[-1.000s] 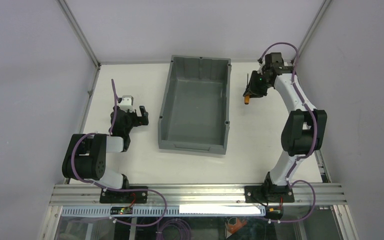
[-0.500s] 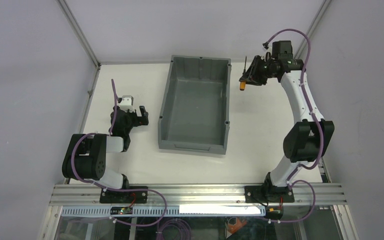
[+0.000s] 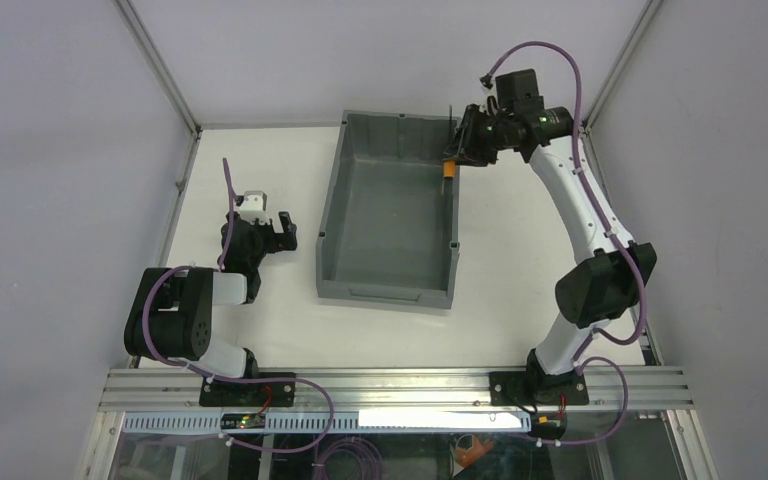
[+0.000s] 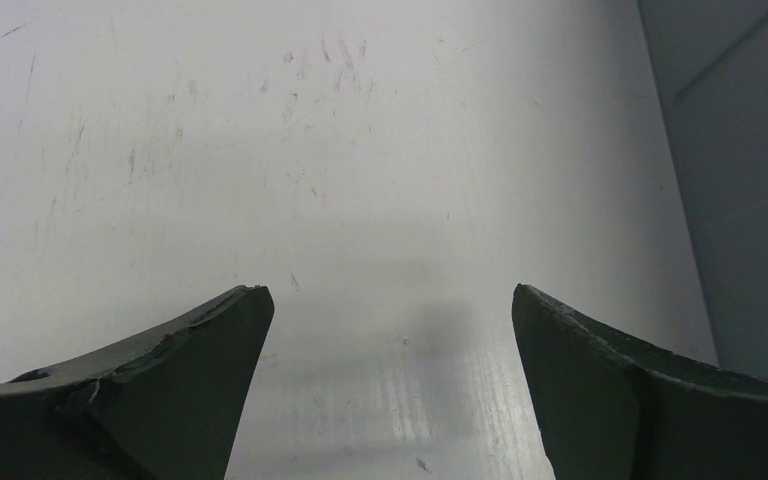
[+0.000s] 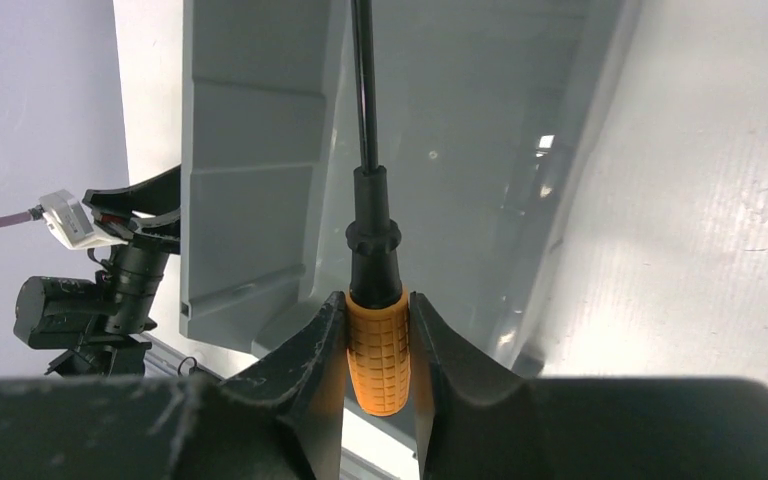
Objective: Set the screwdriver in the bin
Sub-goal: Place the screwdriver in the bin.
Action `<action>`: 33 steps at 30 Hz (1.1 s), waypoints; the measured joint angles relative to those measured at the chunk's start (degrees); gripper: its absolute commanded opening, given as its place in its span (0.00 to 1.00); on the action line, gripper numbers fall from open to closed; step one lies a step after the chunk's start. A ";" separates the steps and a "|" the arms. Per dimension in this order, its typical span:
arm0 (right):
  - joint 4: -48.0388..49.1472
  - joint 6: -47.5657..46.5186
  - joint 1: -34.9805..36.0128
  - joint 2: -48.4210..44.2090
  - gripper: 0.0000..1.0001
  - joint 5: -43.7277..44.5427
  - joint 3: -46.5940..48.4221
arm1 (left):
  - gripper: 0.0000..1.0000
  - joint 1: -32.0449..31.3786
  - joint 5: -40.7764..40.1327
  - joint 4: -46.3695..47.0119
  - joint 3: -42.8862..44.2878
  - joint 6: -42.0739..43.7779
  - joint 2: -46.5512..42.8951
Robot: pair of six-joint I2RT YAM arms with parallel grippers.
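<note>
My right gripper (image 3: 457, 150) is shut on the screwdriver (image 3: 449, 168), held in the air over the far right corner of the dark grey bin (image 3: 332, 200). In the right wrist view both fingers clamp the orange ribbed handle (image 5: 378, 348), and the thin black shaft runs up past the frame's top, with the bin's inside (image 5: 460, 150) below it. The bin holds nothing that I can see. My left gripper (image 3: 282, 226) rests low over the table left of the bin; its fingers (image 4: 190, 380) stand wide apart with only bare table between them.
White table (image 3: 520, 260) with grey walls on the left, right and far sides. An aluminium rail (image 3: 390, 385) carries both arm bases at the near edge. The bin's outer wall (image 4: 750, 200) shows at the right edge of the left wrist view.
The right arm has lifted and swung left with the screwdriver, from beside the bin's right wall to above its far right corner. The left arm has not moved.
</note>
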 measured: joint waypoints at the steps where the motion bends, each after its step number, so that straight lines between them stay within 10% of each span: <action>1: -0.31 0.26 0.79 0.22 0.00 0.55 0.63 | 0.99 0.00 0.00 0.02 0.00 0.00 0.00; 33: -11.15 9.55 20.63 27.50 0.00 27.61 21.11 | 0.99 0.00 0.00 0.02 0.00 0.00 0.00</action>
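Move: From the right hand, already holding the screwdriver by its handle, the middle of the bin lies about 11 cm to the left, 1 cm back and 21 cm below. The bin's right rim is roughly 3 cm to the hand's right, 1 cm back and 15 cm below; its far rim is some 20 cm ahead, 11 cm left and 15 cm below. From the left hand the bin's middle is about 30 cm right, 1 cm ahead and 1 cm up. Still pinching the screwdriver's orange handle, the right fingers carry it in from just inside the bin's right rim, left towards the bin's middle by about 10 cm. After a first level stretch they also lower it some 12 cm towards the floor, while the wrist rolls roughly 25 degrees, left side down, so the fingers point more steeply down. The grip stays shut. ##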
